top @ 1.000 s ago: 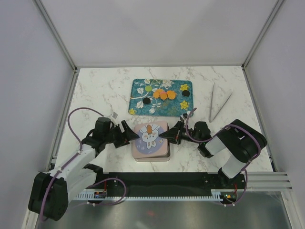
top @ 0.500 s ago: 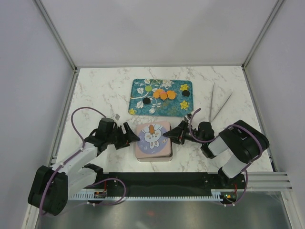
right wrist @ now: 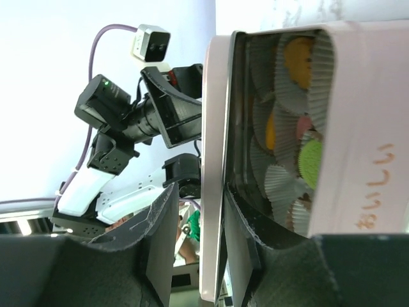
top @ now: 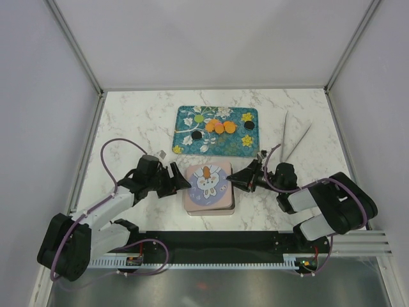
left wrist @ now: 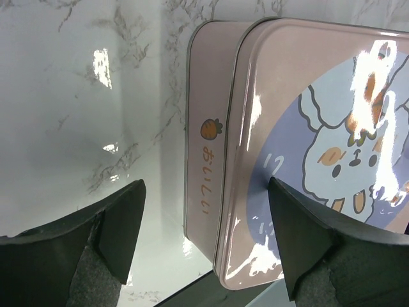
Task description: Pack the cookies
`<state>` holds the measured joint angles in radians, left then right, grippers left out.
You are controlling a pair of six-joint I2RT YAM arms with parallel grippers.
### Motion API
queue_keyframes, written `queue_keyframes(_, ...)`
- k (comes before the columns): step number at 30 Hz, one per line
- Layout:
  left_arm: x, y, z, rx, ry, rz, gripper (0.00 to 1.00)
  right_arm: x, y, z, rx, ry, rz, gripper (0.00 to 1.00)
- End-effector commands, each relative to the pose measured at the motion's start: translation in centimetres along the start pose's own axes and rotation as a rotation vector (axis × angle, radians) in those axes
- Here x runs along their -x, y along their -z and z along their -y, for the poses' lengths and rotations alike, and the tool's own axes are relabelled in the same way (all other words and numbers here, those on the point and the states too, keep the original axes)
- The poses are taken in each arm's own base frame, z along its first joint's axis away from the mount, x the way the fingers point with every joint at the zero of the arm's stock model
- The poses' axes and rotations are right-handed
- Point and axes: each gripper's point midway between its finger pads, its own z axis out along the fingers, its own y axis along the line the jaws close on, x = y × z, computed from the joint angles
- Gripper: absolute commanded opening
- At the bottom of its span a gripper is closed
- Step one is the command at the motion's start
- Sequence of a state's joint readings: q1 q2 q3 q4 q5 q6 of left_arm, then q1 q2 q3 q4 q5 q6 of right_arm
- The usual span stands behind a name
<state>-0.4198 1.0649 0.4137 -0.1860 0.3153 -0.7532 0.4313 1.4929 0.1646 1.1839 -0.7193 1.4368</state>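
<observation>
Several cookies [top: 219, 127], orange, black and light green, lie on the teal flowered tray [top: 250, 144]. More cookies [right wrist: 297, 54] sit in paper cups inside the pink tin [right wrist: 358, 128]. The tin's rabbit lid [top: 208, 181] rests on it, lifted at the right side. My right gripper [top: 235, 177] straddles that raised lid rim [right wrist: 211, 128]. Its jaws are open, with a gap between the outer finger [right wrist: 160, 236] and the rim. My left gripper [top: 181, 182] is open at the tin's left wall [left wrist: 204, 147], one finger [left wrist: 300, 236] over the lid and the other [left wrist: 121, 224] above the marble.
Grey tongs [top: 291, 137] lie on the marble to the right of the tray. White walls close in the table on three sides. A metal rail [top: 217, 246] runs along the near edge between the arm bases.
My right gripper's jaws have widened round the lid rim, and its wrist has shifted right. The tin has slid slightly right. My left gripper has stayed at the tin's left side.
</observation>
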Motion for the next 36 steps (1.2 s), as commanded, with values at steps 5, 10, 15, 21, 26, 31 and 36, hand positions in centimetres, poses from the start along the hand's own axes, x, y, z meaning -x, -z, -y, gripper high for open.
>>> queue_keyframes(5,0.9,-0.4,0.8,0.02,-0.057,0.023,0.84,0.4,1.8,1.3,-0.041,0.041,0.015,0.41)
queue_keyframes(10,0.8,-0.7,1.0,0.027,-0.061,0.017,0.84,1.2,2.7,2.5,-0.103,0.048,0.042,0.41)
queue_keyframes(15,0.8,-0.8,1.3,0.029,-0.065,0.016,0.84,2.0,3.7,3.5,-0.188,0.088,0.07,0.41)
queue_keyframes(21,1.0,-0.8,2.0,0.019,-0.073,0.018,0.84,2.8,4.6,4.3,-0.287,0.154,0.088,0.44)
queue_keyframes(26,1.2,-0.6,3.0,0.009,-0.087,0.019,0.84,3.2,5.2,4.3,-0.37,0.244,0.101,0.65)
queue_keyframes(31,1.2,-0.5,4.0,0.004,-0.104,0.015,0.84,2.8,4.3,3.4,-0.41,0.341,0.089,0.74)
queue_keyframes(36,1.2,-0.4,4.6,0.005,-0.11,0.006,0.84,2.0,3.2,4.0,-0.449,0.381,0.055,0.75)
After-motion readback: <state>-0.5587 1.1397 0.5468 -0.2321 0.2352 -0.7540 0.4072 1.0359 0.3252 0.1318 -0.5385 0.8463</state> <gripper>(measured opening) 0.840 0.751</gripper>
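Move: The right hand has its fingers at the lid's raised right edge, one to either side of that edge; the lid's middle lies about 6 cm to the left, 2 cm back and 3 cm below. The cookie tin's middle is about 6 cm left, 2 cm back and 8 cm below. The cloth with leftover cookies lies 19 cm ahead and 3 cm left, 11 cm down. From the left hand, the lid's middle is some 7 cm right and 1 cm back, roughly level. The right hand draws out to the right about 6 cm and down nearly 4 cm, off the lid's raised right edge, then eases back left a couple of centimetres towards the tin while its fingers tip down nearly 30 degrees and open wide. The left hand, wide open with one finger over the lid's left edge, creeps about 1.5 cm right, then goes on right and lifts about 2 cm over the lid, roughly 3 cm to the right in all. ##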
